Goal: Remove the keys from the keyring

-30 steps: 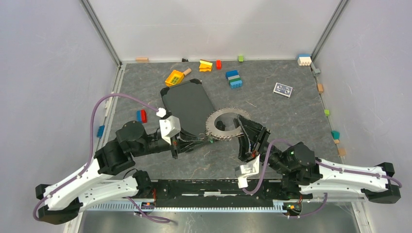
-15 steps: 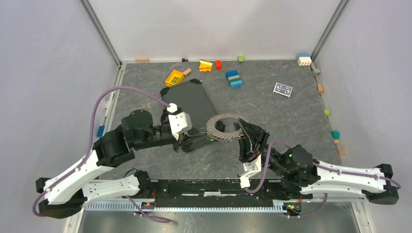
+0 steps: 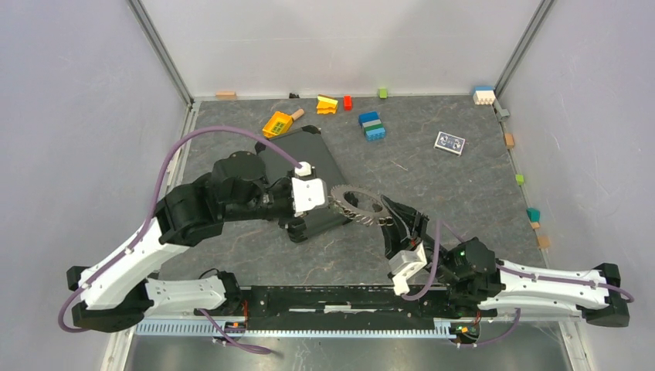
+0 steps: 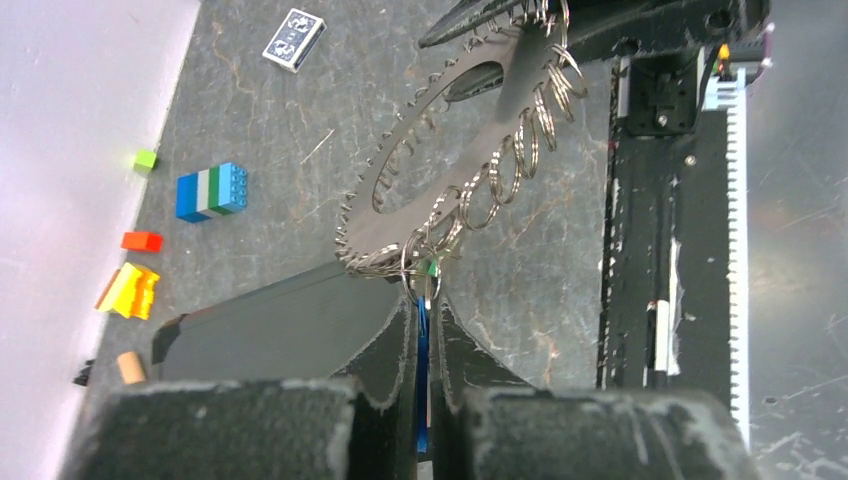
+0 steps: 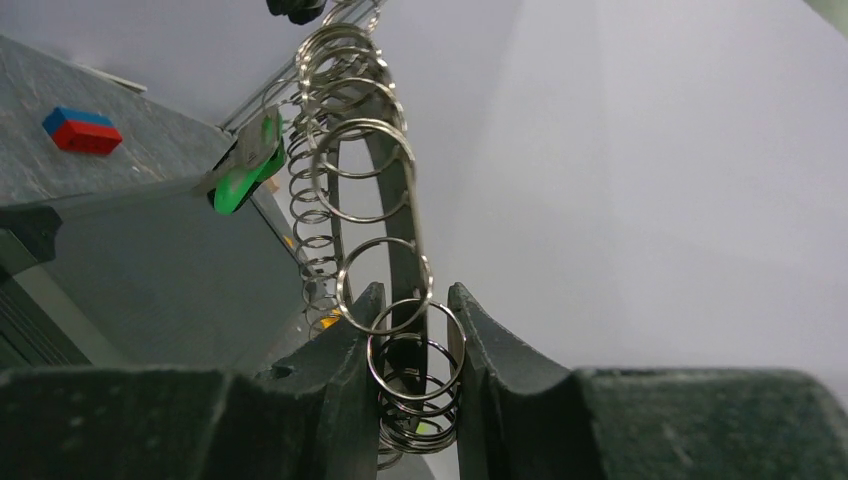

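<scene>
The keyring (image 3: 357,205) is a wide flat metal ring, held tilted above the table between both grippers. Saw-like teeth (image 4: 372,190) and small split rings (image 4: 520,140) crowd its rim. My left gripper (image 3: 328,203) is shut on a blue-headed key (image 4: 422,360), which hangs from the ring's near edge beside a small green tag (image 4: 431,267). In the left wrist view the left gripper (image 4: 424,305) has its jaws pressed on that blue head. My right gripper (image 3: 386,214) is shut on the ring's opposite edge. The right wrist view shows the right gripper (image 5: 415,300) clamping the keyring (image 5: 398,190) and several split rings.
A black flat pad (image 3: 297,158) lies under and behind the left gripper. Toy bricks sit at the back: yellow (image 3: 276,124), blue and green (image 3: 372,126), red (image 3: 347,102). A card deck (image 3: 449,142) lies at the back right. Small blocks line the right wall.
My left gripper turned with the blue-headed key, and the keyring tilted further in the air. The right gripper shifted slightly, still holding the ring's edge.
</scene>
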You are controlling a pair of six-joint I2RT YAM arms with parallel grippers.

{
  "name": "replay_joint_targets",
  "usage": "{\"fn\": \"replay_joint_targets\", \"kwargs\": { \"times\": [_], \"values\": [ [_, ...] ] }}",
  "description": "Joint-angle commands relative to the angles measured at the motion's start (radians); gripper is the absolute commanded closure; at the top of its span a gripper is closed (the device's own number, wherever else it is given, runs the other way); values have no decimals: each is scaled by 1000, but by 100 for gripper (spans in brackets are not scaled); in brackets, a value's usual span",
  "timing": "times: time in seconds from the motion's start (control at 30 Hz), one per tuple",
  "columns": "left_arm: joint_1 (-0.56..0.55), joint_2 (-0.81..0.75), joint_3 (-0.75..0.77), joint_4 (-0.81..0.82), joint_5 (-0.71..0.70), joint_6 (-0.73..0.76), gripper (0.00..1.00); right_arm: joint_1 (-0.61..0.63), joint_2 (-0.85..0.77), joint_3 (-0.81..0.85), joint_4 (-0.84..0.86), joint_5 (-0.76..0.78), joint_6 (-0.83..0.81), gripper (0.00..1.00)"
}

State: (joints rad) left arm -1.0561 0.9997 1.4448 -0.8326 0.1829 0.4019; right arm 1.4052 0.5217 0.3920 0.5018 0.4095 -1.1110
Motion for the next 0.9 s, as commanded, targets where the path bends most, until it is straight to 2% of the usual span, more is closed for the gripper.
{"fn": "replay_joint_targets", "kwargs": {
  "times": [0.0,0.2,0.47,0.77,0.87],
  "values": [
    [4,50,133,-136,-78,159,98,-2,-54,-4,72,62,180,84],
    [5,115,192,-184,-94,233,98,-2,-100,-29,6,20,280,67],
    [3,172,239,-183,-113,270,98,-1,-148,-41,-158,-148,367,45],
    [-7,213,246,-156,-123,334,98,-2,-197,-63,-121,-266,472,42],
    [-14,210,227,-133,-123,373,98,-2,-203,-71,-71,-260,511,43]
  ]
}}
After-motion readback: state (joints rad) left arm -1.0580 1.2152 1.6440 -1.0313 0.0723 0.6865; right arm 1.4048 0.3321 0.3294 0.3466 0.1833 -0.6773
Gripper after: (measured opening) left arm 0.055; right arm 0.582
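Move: Some 6 cm right of the left hand, and about 1 cm back and nearly level, lies the middle of the keyring; the left fingers already pinch the blue key looped on its near edge. The dark case lies below, roughly 15 cm ahead, 7 cm left and 32 cm down from this hand. From the right hand, which grips the ring's other edge, its middle is about 5 cm left, 2 cm ahead and 2 cm higher, with the blue key some 12 cm left and 2 cm ahead. Letting go of the keyring's right edge, the right hand spreads its fingers and draws back about 5 cm while sinking some 3 cm, turning counter-clockwise and tipping down as it clears. The left hand keeps its pinch on the blue key and carries it nearly 4 cm forward and a little down, tilting its fingers some 20 degrees, more steeply towards the table. ##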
